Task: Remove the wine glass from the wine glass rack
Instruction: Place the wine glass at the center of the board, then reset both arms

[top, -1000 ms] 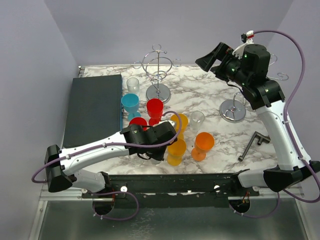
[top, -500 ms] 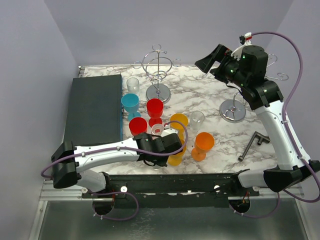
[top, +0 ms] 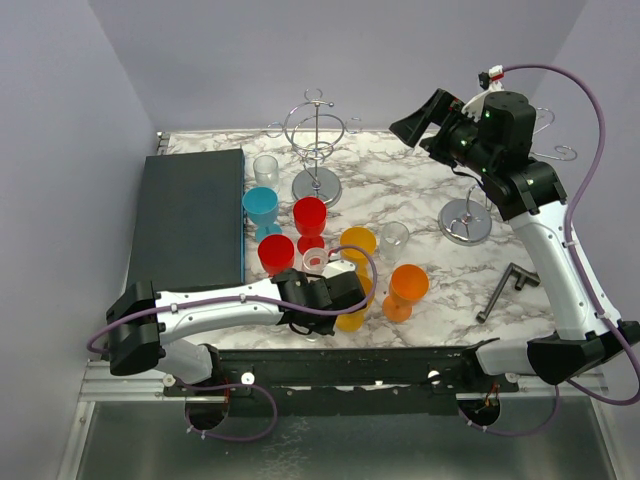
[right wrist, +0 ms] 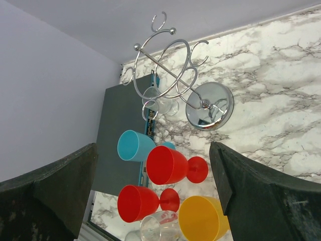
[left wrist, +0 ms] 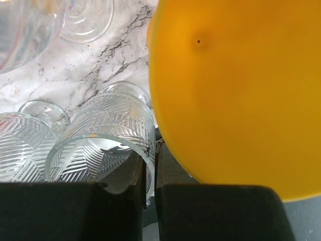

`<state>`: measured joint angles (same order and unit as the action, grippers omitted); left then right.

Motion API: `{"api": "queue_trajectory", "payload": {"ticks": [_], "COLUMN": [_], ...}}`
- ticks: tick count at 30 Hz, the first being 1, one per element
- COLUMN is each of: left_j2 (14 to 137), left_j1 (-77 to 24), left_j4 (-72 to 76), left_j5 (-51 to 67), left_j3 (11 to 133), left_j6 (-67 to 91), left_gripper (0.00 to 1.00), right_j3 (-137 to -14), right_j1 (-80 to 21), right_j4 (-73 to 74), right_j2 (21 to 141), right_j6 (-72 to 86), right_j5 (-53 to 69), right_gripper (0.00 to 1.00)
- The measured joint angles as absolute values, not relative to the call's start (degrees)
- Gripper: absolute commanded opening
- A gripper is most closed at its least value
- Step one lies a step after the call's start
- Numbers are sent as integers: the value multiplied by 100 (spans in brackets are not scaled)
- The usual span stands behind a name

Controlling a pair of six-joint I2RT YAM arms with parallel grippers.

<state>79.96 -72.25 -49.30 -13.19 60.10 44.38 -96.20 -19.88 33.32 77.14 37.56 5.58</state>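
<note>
Two chrome wine glass racks stand on the marble: one at the back centre point(top: 317, 150) point(right wrist: 173, 75), the other at the right point(top: 466, 220), partly behind my right arm. I see no glass hanging on either. My left gripper point(left wrist: 150, 165) point(top: 308, 322) is low at the table's near edge, shut on the rim of a clear patterned wine glass point(left wrist: 108, 133), one finger inside the bowl and one outside. A second clear patterned glass point(left wrist: 22, 145) sits just to its left. My right gripper point(right wrist: 155, 165) point(top: 425, 115) hangs high at the back right, open and empty.
Plastic goblets crowd the middle: blue point(top: 260, 205), red point(top: 309, 215), red point(top: 276, 252), yellow, yellow point(top: 358, 243), orange point(top: 408, 285). A yellow goblet point(left wrist: 235, 90) presses close beside my left fingers. A dark mat point(top: 190, 220) lies left. A clear glass point(top: 265, 170), a tumbler point(top: 395, 236) and a dark tool point(top: 505, 285) lie around.
My left arm has lowered its gripper toward the table, uncovering more of a red goblet. The right arm has hardly moved.
</note>
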Motion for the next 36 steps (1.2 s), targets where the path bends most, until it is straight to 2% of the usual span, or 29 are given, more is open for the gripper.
{"api": "queue_trajectory", "payload": {"ticks": [9, 16, 36], "left_j2": [7994, 7931, 7561], "left_j1": [-7244, -7251, -7251], "left_j4": [-4939, -5004, -5454], "left_j5": [-1345, -1363, -1463], "left_j3": [6010, 6025, 6337], "left_j6": [4438, 4436, 4403], "left_gripper": [19, 23, 30], "right_j3": [-9614, -9614, -9614], "right_j1": [-1988, -1988, -1988], "right_j4": [3334, 3332, 3332], "right_j2": [7712, 7710, 7708], "right_j6": [3756, 3758, 3769], "right_j5": [558, 558, 563], "right_gripper": [100, 100, 100]}}
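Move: The left hand is still pinching the right side of the rim of a ribbed clear wine glass on the board, whose middle is about 3 cm left, 1 cm ahead and 5 cm below. A yellow wine glass stands roughly 6 cm right and 4 cm ahead, another ribbed glass some 10 cm left and 3 cm ahead, and a smooth clear glass about 9 cm ahead, 1 cm left. From the right hand, the pinched glass lies some 26 cm back, 19 cm left and 36 cm down. The left fingers let go of the ribbed glass's rim, opening by about a fifth of their range while the hand holds its place close to the yellow glass. With the fingers still spreading, the hand then eases a centimetre to the left and rises straight up, roughly 3 cm in all, with hardly any turn of the wrist. ##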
